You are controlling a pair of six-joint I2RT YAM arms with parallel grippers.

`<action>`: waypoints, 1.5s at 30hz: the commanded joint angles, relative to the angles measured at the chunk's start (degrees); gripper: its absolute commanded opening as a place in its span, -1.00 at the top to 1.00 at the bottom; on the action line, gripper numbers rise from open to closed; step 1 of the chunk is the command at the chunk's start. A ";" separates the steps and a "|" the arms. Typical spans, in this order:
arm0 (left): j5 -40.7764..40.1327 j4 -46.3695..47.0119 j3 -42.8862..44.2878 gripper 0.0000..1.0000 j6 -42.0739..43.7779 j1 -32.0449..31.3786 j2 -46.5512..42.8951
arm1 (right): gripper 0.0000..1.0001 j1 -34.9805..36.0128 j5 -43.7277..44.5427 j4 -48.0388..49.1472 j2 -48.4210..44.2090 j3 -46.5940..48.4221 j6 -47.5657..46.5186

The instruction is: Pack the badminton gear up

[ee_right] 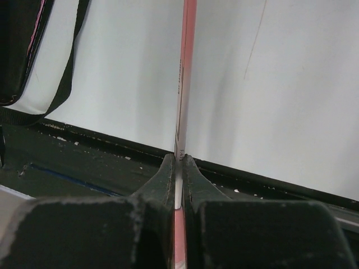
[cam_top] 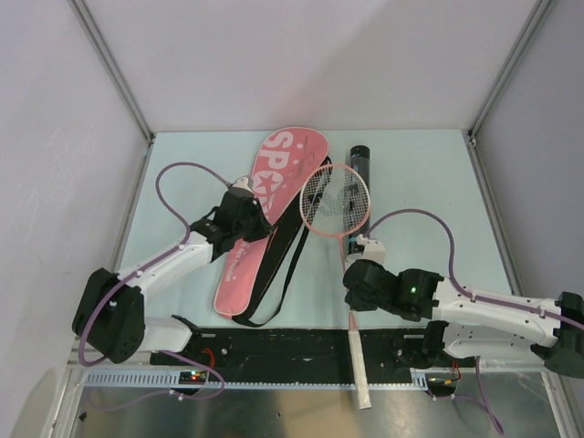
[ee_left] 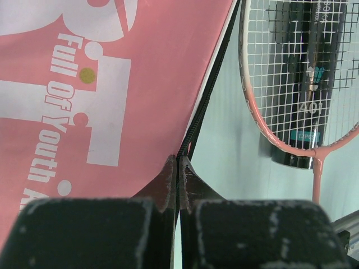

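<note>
A pink racket case (cam_top: pixel 274 196) with white letters lies slanted mid-table, its black strap (cam_top: pixel 278 274) looped toward the near edge. My left gripper (cam_top: pixel 260 219) is shut on the case's black edge trim (ee_left: pixel 193 126), beside the pink panel (ee_left: pixel 112 112). A pink-framed racket (cam_top: pixel 336 201) lies right of the case, its white handle (cam_top: pixel 359 365) reaching over the near edge. My right gripper (cam_top: pixel 351 278) is shut on the racket's thin shaft (ee_right: pixel 188 56), fingertips (ee_right: pixel 166 168) pinching it. The black printed tube (cam_top: pixel 359 169) lies partly under the racket's strings (ee_left: pixel 303 73).
A black base rail (cam_top: pixel 301 351) runs along the near edge, under the racket handle. Grey walls and metal posts (cam_top: pixel 109 68) close in the table on three sides. Purple cables (cam_top: pixel 173 173) arc above both arms. The strap loop (ee_right: pixel 56 67) lies left of the right gripper.
</note>
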 commanded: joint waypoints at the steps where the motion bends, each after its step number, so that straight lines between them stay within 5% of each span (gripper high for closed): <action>1: 0.67 2.87 2.76 1.00 0.21 0.14 -2.96 | 1.00 1.09 -0.75 5.59 2.21 1.28 1.09; 45: -1.09 6.15 1.87 1.00 0.15 -0.05 -2.41 | 1.00 15.66 2.53 -1.37 5.17 -0.67 12.61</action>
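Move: The right hand still holds the racket by the shaft just above the handle. The bag's open mouth, where the head is bound, lies about 17 cm ahead of the hand, 19 cm left and 8 cm below. The pinched flap edge is some 19 cm ahead and 22 cm left at hand height; the shuttlecock tube lies 29 cm ahead, 2 cm right and 7 cm below. From the left hand, the mouth is some 4 cm right, 3 cm back and 7 cm below. Keeping its pinch on the shaft, the right hand shifts about 2 cm left, then draws the racket back some 7 cm while sinking about 3 cm. It turns a little counter-clockwise and swings the head off the tube towards the bag's mouth. The left hand stays put, still pinching the flap's zipper edge up. ##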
